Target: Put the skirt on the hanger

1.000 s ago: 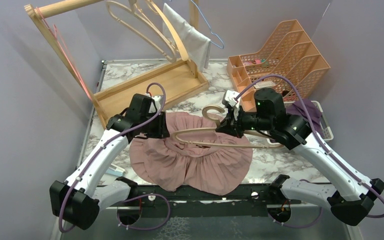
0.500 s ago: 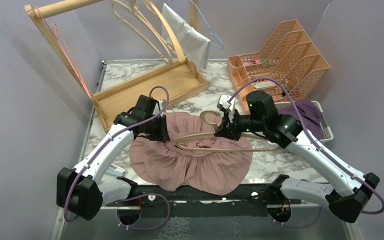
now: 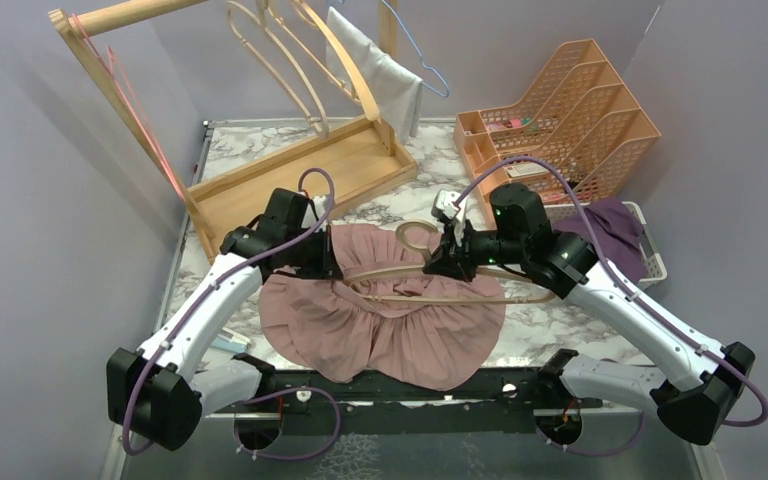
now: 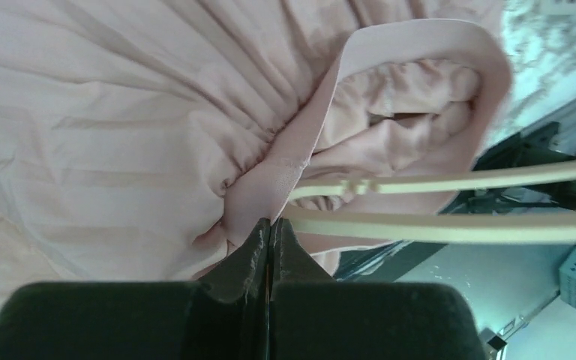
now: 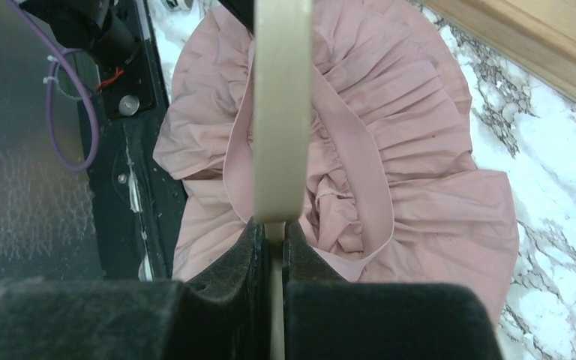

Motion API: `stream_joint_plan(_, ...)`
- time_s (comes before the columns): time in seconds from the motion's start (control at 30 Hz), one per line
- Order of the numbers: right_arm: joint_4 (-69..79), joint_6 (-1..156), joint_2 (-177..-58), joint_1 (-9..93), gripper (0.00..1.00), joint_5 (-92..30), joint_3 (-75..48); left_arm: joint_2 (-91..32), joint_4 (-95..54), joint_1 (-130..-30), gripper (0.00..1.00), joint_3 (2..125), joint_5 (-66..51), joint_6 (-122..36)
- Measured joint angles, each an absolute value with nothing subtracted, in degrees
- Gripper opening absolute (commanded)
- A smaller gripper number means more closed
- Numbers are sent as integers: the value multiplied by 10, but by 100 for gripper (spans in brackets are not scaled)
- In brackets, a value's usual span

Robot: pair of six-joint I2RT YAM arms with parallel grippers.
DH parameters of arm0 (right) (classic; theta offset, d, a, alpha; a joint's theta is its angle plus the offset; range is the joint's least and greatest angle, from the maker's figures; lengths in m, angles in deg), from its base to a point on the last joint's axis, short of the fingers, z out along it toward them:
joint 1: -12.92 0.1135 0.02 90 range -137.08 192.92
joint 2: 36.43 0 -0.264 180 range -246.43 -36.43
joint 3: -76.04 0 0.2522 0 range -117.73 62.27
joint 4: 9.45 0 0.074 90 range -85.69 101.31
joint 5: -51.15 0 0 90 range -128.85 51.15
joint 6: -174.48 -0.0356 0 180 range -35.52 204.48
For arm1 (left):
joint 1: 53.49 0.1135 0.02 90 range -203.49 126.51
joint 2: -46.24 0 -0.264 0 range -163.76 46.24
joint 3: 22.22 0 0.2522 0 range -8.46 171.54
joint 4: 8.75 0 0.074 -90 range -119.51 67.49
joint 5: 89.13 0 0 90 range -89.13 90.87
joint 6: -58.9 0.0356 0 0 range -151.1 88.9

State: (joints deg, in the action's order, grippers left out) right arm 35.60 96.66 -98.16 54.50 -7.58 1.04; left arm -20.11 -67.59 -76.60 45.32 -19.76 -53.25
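A pink pleated skirt [image 3: 390,330] lies spread on the marble table in front of the arm bases. A pale wooden hanger [image 3: 430,295] hovers across its upper part, hook toward the back. My left gripper [image 3: 332,268] is at the skirt's left waist edge. In the left wrist view it [image 4: 271,223] is shut on the elastic waistband [image 4: 420,45], right beside the hanger's left end [image 4: 457,225]. My right gripper [image 3: 438,262] is shut on the hanger near its neck. The right wrist view shows that gripper [image 5: 272,229] clamping the hanger [image 5: 279,112] above the skirt [image 5: 435,195].
A wooden garment rack [image 3: 300,175] with spare hangers [image 3: 300,60] and a white cloth [image 3: 385,75] stands at the back left. An orange mesh organiser [image 3: 560,120] sits back right. A purple cloth [image 3: 615,225] lies in a white basket at the right edge.
My left gripper has closed onto the waistband. The right arm has carried the hanger slightly left, so its left end now sits at the waist opening.
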Motion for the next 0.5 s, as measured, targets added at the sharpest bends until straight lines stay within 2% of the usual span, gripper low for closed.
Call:
stream_joint_plan(0.23, 268, 926, -965, 545, 1, -81, 58, -137, -675, -766, 0, 485, -264, -546)
stream_joint_plan(0.5, 128, 869, -949, 545, 1, -79, 130, -130, -657, -766, 0, 502, -320, -576)
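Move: The left hand already pinches the skirt's waistband. The hanger's near end lies right beside its fingertips, about 2 cm to the right, 1 cm nearer the base and roughly level. The skirt's middle is some 9 cm right, 4 cm back and 8 cm below; the wooden tray about 25 cm ahead, 10 cm left and 8 cm down. From the right hand, holding the hanger, the pinched waistband lies about 17 cm left, 1 cm ahead and 10 cm below. Up first and foremost: the left hand, fingers still shut on the waistband, lifts it about 8 cm while drifting 3 cm right and slightly back, tipping some 15 degrees so its fingers point more to the right, to bring the band up around the hanger's end. The right hand keeps its grip, eases about 2 cm left and a little forward towards the waistband, and tilts the fingers about 10 degrees up towards level. ##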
